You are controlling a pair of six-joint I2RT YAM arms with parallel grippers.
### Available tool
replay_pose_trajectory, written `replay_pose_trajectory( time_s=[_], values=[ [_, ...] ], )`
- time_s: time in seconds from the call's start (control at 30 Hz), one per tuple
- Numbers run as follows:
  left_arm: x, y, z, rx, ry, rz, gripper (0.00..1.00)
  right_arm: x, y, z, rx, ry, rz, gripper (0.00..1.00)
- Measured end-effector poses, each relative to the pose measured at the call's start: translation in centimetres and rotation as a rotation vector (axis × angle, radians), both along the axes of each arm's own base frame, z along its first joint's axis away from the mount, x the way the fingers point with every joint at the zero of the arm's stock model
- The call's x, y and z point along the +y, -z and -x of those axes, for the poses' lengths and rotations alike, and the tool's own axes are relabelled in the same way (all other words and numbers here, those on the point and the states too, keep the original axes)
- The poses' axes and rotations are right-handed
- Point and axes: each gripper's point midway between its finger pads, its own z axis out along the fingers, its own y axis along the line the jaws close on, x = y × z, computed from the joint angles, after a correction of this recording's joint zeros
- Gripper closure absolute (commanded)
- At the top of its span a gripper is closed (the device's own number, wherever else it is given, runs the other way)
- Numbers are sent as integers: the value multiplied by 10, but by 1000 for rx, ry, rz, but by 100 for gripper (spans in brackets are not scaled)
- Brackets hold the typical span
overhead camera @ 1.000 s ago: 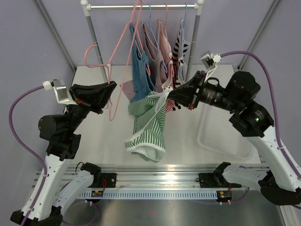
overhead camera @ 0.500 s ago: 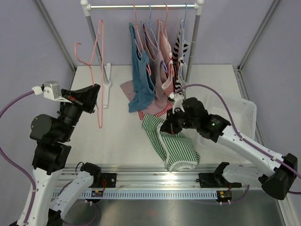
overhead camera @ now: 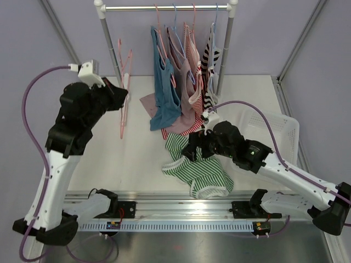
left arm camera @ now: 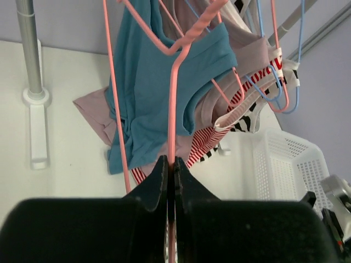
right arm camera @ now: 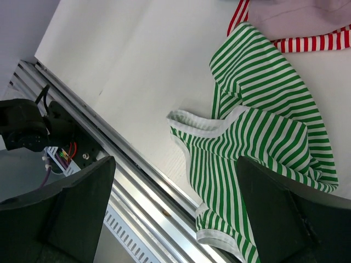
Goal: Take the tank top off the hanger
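The green-and-white striped tank top (overhead camera: pixel 198 171) lies crumpled on the table near the front rail, free of any hanger; the right wrist view shows it flat too (right arm camera: pixel 263 137). My right gripper (overhead camera: pixel 193 151) hovers well above it, open, with nothing between the fingers (right arm camera: pixel 175 219). The bare pink hanger (overhead camera: pixel 122 114) hangs upright next to the rack's left post, pinched in my left gripper (overhead camera: pixel 123 94). In the left wrist view the shut gripper (left arm camera: pixel 171 163) clamps the hanger's thin pink wire (left arm camera: pixel 172 109).
A clothes rack (overhead camera: pixel 164 7) at the back carries several tops on hangers, blue (overhead camera: pixel 163 87), pink and striped. A white basket (overhead camera: pixel 271 139) sits on the right. The rack's foot (left arm camera: pixel 37 129) and the front metal rail (overhead camera: pixel 181 201) border the work area.
My right gripper opened and let the tank top drop onto the table. The left arm swung the hanger back toward the rack's left post.
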Motion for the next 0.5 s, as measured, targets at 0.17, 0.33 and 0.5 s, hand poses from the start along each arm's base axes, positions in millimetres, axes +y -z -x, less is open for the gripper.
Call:
replay_pose_trajectory(
  time_s=[0.17,0.33,0.5],
  values=[
    [5,-41,-58,3,-50,7,100,-8,-20,5,-32,19,-58,1],
    [11,-70,-121,-20,-63,35,100,-20,-28,14,-50,24,-100,1],
    [-4,-81,-182,-43,-18,56,100,-26,-31,19,-59,26,-113,0]
  ],
)
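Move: Some 22 cm ahead of the left hand, straight ahead and about 18 cm higher, runs the empty stretch of rail where the bare pink hanger, already pinched, is being taken. The rack's left post stands about 20 cm ahead and 5 cm left; the teal tank top hangs 17 cm ahead and 15 cm right. From the right hand that stretch is about 31 cm ahead, 23 cm left and 38 cm up; the freed striped tank top lies 20 cm below, 3 cm ahead and 5 cm right. Reaching quickly forward about 18 cm and up some 8 cm, the left hand carries the empty pink hanger towards the free left end of the rail, its fingers still shut on the wire and the wrist nearly unturned. Meanwhile the right hand, empty and wide open, rises about 3 cm off above the striped tank top, easing back and to its right by 2 to 3 cm each. ##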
